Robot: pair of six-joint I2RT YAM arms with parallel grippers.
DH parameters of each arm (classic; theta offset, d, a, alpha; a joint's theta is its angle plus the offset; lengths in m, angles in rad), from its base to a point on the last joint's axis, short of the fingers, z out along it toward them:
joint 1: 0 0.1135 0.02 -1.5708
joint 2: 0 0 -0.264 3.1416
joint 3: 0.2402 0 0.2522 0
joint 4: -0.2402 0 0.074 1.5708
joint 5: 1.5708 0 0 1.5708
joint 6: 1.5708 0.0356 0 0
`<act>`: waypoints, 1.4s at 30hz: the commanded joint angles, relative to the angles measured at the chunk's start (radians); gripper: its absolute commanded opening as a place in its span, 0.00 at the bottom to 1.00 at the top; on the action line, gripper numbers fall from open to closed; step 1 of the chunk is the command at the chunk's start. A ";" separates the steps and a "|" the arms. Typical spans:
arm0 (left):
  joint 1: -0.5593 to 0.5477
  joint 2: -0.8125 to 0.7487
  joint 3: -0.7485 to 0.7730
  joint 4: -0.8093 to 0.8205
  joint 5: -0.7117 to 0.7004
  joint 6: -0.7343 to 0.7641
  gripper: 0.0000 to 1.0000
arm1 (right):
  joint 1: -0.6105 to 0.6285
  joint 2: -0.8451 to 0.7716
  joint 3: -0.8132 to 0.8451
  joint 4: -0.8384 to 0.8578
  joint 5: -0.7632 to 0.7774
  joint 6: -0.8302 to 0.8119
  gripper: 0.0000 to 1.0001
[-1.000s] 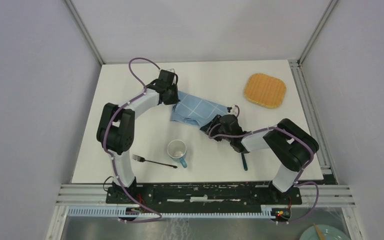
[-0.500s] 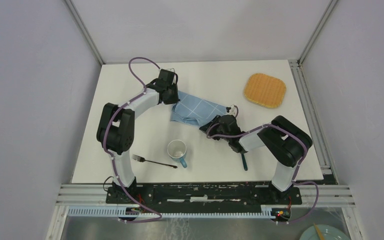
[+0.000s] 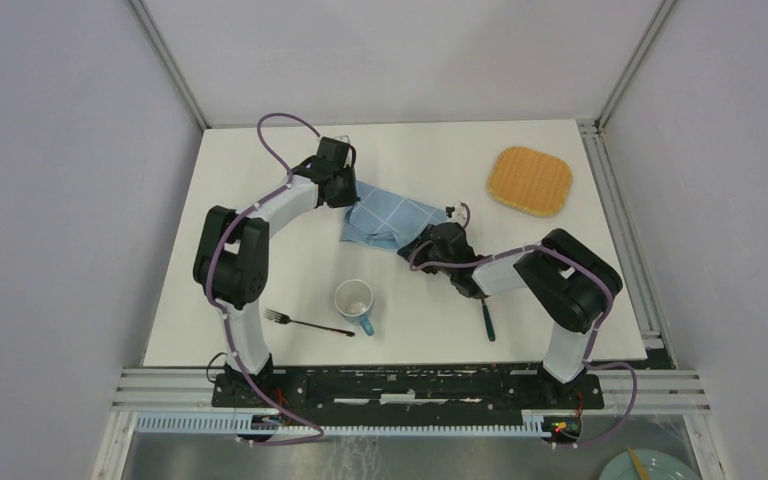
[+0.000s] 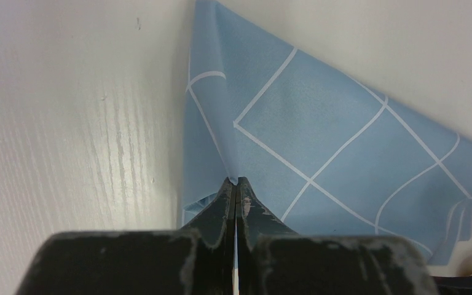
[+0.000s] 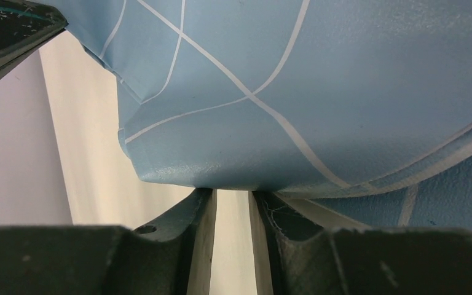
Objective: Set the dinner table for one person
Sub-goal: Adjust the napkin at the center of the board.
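On the white dinner table (image 3: 415, 155) lies a blue checked cloth (image 3: 388, 215), rumpled. My left gripper (image 3: 346, 192) is at its far left corner, shut on a pinched fold of the cloth (image 4: 319, 123); the fingertips (image 4: 236, 182) meet with fabric between them. My right gripper (image 3: 413, 248) sits low at the cloth's near right edge. Its jaws (image 5: 230, 192) stand a little apart with bare table between them, and the cloth's edge (image 5: 270, 110) lies just over the fingertips. A white cup (image 3: 355, 300) with a teal handle, a fork (image 3: 307, 322) and a teal-handled utensil (image 3: 487, 320) lie near the front.
An orange woven mat (image 3: 530, 181) lies at the back right. Metal frame rails (image 3: 615, 210) border the table's right and front edges. The right arm's elbow (image 3: 570, 275) hangs over the near right part of the table.
The right gripper's jaws have narrowed, and the right arm has shifted slightly at the cloth's edge. The left gripper and the cloth's far corner have stayed put.
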 commanded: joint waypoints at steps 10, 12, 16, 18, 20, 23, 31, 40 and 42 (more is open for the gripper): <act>0.004 -0.001 0.027 0.016 0.006 0.031 0.02 | -0.031 0.013 0.084 -0.130 0.062 -0.110 0.33; 0.004 -0.001 0.026 0.016 0.008 0.031 0.02 | -0.032 -0.004 0.081 -0.135 0.070 -0.118 0.33; 0.003 -0.003 0.026 0.016 0.009 0.030 0.02 | -0.043 -0.034 0.087 -0.142 0.076 -0.138 0.34; 0.004 -0.004 0.026 0.016 0.009 0.028 0.02 | -0.048 -0.052 0.104 -0.161 0.077 -0.154 0.34; 0.002 -0.004 0.026 0.017 0.009 0.028 0.02 | -0.052 -0.066 0.120 -0.169 0.072 -0.168 0.34; 0.003 -0.006 0.025 0.018 0.009 0.028 0.02 | -0.053 -0.080 0.150 -0.189 0.078 -0.201 0.35; 0.004 -0.006 0.026 0.019 0.010 0.030 0.02 | -0.071 -0.028 0.229 -0.225 0.056 -0.233 0.36; 0.004 -0.005 0.030 0.018 0.009 0.034 0.02 | -0.085 0.061 0.276 -0.238 0.035 -0.257 0.36; 0.004 -0.005 0.031 0.018 0.009 0.035 0.02 | -0.086 0.077 0.283 -0.242 0.040 -0.263 0.36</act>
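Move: The napkin's raised near fold is already at the right fingertips; its middle lies about 9 cm ahead of this hand and 3 cm to its left, about a centimetre lower. The white mug is roughly 12 cm back and 11 cm left, the spoon about 12 cm back and 14 cm right. From the left hand, which holds the napkin's left side, the napkin's middle is some 8 cm to the right, about 1 cm back and 4 cm lower. With its parted fingertips still against the napkin's near fold, the right hand pushes the cloth forward about 6 cm in all, drifting 2 cm right early on, then rises some 3 cm over the second half and dips most of the way back down. It rolls its left side down about 15 degrees, finger gap unchanged. The shut left fingers stay in place, keeping their pinch on the napkin. ##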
